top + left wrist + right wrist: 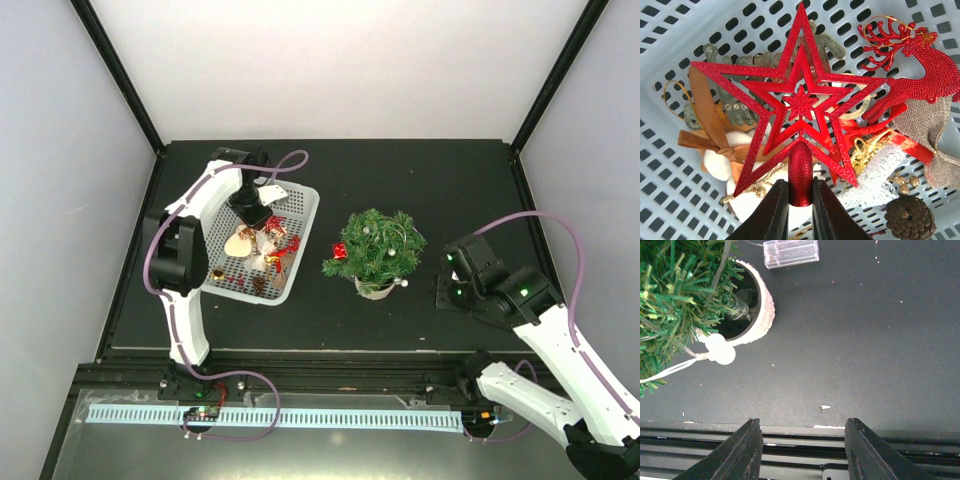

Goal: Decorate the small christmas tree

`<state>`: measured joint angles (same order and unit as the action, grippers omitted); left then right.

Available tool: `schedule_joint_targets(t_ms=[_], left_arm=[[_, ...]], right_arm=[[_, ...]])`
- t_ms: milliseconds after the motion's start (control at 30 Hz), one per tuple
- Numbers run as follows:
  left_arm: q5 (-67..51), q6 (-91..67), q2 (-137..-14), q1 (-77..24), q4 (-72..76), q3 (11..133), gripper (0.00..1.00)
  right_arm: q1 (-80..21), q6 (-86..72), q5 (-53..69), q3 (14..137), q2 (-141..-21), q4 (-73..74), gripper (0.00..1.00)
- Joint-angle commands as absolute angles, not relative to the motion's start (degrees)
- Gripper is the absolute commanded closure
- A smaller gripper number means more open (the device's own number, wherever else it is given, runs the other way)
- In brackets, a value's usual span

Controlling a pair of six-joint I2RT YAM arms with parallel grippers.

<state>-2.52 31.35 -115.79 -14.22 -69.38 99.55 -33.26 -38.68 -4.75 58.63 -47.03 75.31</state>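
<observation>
The small christmas tree (378, 247) stands in its whitish pot (762, 305) right of centre on the black table, with a red ornament (340, 251) on its left side. In the left wrist view my left gripper (800, 192) is shut on the stem of a red glitter star (800, 100), held just above the white mesh basket (303, 228). In the top view that gripper (252, 212) hangs over the basket. My right gripper (802, 427) is open and empty, well above the table just right of the tree.
The basket holds a red reindeer (912, 75), a pine cone (910, 216), a burlap bow (935, 145), brown ribbon and white and gold ornaments. A clear battery box (791, 252) lies by the pot. The table's front rail (800, 440) runs beneath the right gripper.
</observation>
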Motion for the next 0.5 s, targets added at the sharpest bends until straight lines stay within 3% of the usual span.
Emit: schedule_joint_targets(t_ms=[0, 267, 467], left_arm=[[-1.4, 32.1, -112.7, -14.2, -71.8, 102.4, 0.86], [-1.8, 32.2, -110.5, -14.2, -75.1, 105.6, 0.87], [-2.9, 32.3, -106.2, -14.2, -77.1, 106.0, 0.87]], right_arm=[[-32.8, -36.6, -6.8, 61.3, -48.2, 74.8, 0.53], [-32.9, -34.9, -7.0, 66.4, -49.7, 75.0, 0.53], [-32.9, -31.6, -6.7, 77.6, -53.3, 75.8, 0.53]])
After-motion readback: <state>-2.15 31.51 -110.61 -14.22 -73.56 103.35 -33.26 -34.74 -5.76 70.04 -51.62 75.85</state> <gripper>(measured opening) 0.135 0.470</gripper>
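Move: Off to the left hand's right, roughly 26 cm away and 13 cm nearer the base, stands the small tree, its middle about level with the hand; the red gift ornament on its side is some 17 cm right and 7 cm back. Below the hand lie the red reindeer, 6 cm right and 3 cm back, and the pinecone, about 10 cm straight back. From the right hand the tree is some 13 cm left, 7 cm ahead and 8 cm lower. Lifting the red star by its stem, already pinched in the shut-down fingers, the left hand goes almost straight up about 5 cm from over the basket, gathering speed, with its fingertips swinging some 5 degrees forward. Meanwhile the empty right hand, fingers still half open, rises about 5 cm beside the tree and edges some 2 cm forward, touching nothing. ##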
